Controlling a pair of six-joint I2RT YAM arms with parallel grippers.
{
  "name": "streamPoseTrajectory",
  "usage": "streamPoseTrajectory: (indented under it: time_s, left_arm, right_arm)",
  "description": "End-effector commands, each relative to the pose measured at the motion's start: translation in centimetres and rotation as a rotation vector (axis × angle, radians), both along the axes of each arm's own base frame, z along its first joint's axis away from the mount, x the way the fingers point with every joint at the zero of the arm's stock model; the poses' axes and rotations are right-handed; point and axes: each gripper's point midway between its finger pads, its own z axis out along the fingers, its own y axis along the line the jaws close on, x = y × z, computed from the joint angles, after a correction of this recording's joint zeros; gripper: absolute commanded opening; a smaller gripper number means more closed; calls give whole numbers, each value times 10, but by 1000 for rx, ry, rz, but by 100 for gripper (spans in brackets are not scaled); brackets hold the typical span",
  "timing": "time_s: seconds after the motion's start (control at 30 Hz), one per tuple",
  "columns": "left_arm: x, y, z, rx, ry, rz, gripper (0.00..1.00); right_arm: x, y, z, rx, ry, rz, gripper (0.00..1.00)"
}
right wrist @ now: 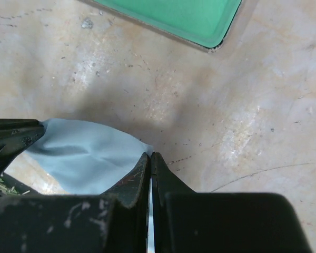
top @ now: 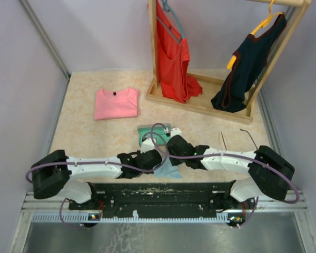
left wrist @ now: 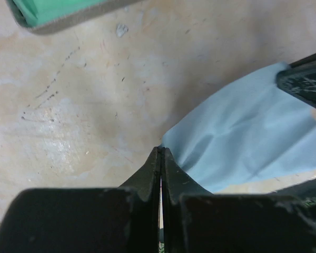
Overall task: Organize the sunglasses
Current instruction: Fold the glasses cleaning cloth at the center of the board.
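Note:
The sunglasses show only as thin dark wire on the table right of centre, away from both grippers. A light blue cloth hangs between the two grippers near the front middle. My left gripper is shut, its tips pinching one corner of the cloth. My right gripper is shut on the opposite corner of the cloth. In the top view the left gripper and right gripper nearly meet. The open grey case with green lining lies just behind them.
A folded pink shirt lies at the back left. A wooden clothes rack with a red top and a dark top on hangers fills the back right. Purple walls close in the table on three sides.

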Motion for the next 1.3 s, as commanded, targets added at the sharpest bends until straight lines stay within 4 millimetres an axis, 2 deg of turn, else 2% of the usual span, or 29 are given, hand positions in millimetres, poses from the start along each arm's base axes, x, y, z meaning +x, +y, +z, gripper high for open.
streamPoseTrajectory:
  time_s: [0.0,0.37,0.7,0.93,1.1,1.27]
  left_arm:
    - [3,-17,34,-132,-66,-61,0]
    - [11,-22,70,-173,-142,-94,0]
    - [2,-25,95,-243,-151,-164,0]
    - [-7,-31,120,-288,-162,-249,0]
    - [-13,-29,136,-298,-172,-266,0]
    - [-17,-20,133,-259,-173,-224,0]
  right_arm:
    - [13,5,35,54,-102,3,0]
    - [7,-3,61,63,-122,17,0]
    - [-10,-10,89,122,-128,33,0]
    - [-23,-4,108,145,-122,76,0]
    - [-34,3,125,167,-119,103,0]
    - [-44,7,133,198,-103,115,0]
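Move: The cleaning cloth is already pinched by its far edge in both closed grippers, just above the board. The cloth's middle lies about 5 cm to the right of the left hand, 3 cm back and 2 cm lower; from the right hand it is some 3 cm to the left, 5 cm back and 3 cm lower. The open green case lies about 14 cm ahead and 1 cm right of the left hand, and 12 cm ahead and 7 cm left of the right. Both arms, fingers staying shut on the cloth's two held corners, lift it together away from the board, the left hand rising about 13 cm while easing 2 to 3 cm right, the right hand rising about 10 cm and drawing some 4 cm back, away from the open case, mostly in the later part. The left wrist turns clockwise as it climbs and rolls its left side down while its fingertips tip up a little, some 25 degrees in all; the right hand turns only slightly and keeps its pinch. ##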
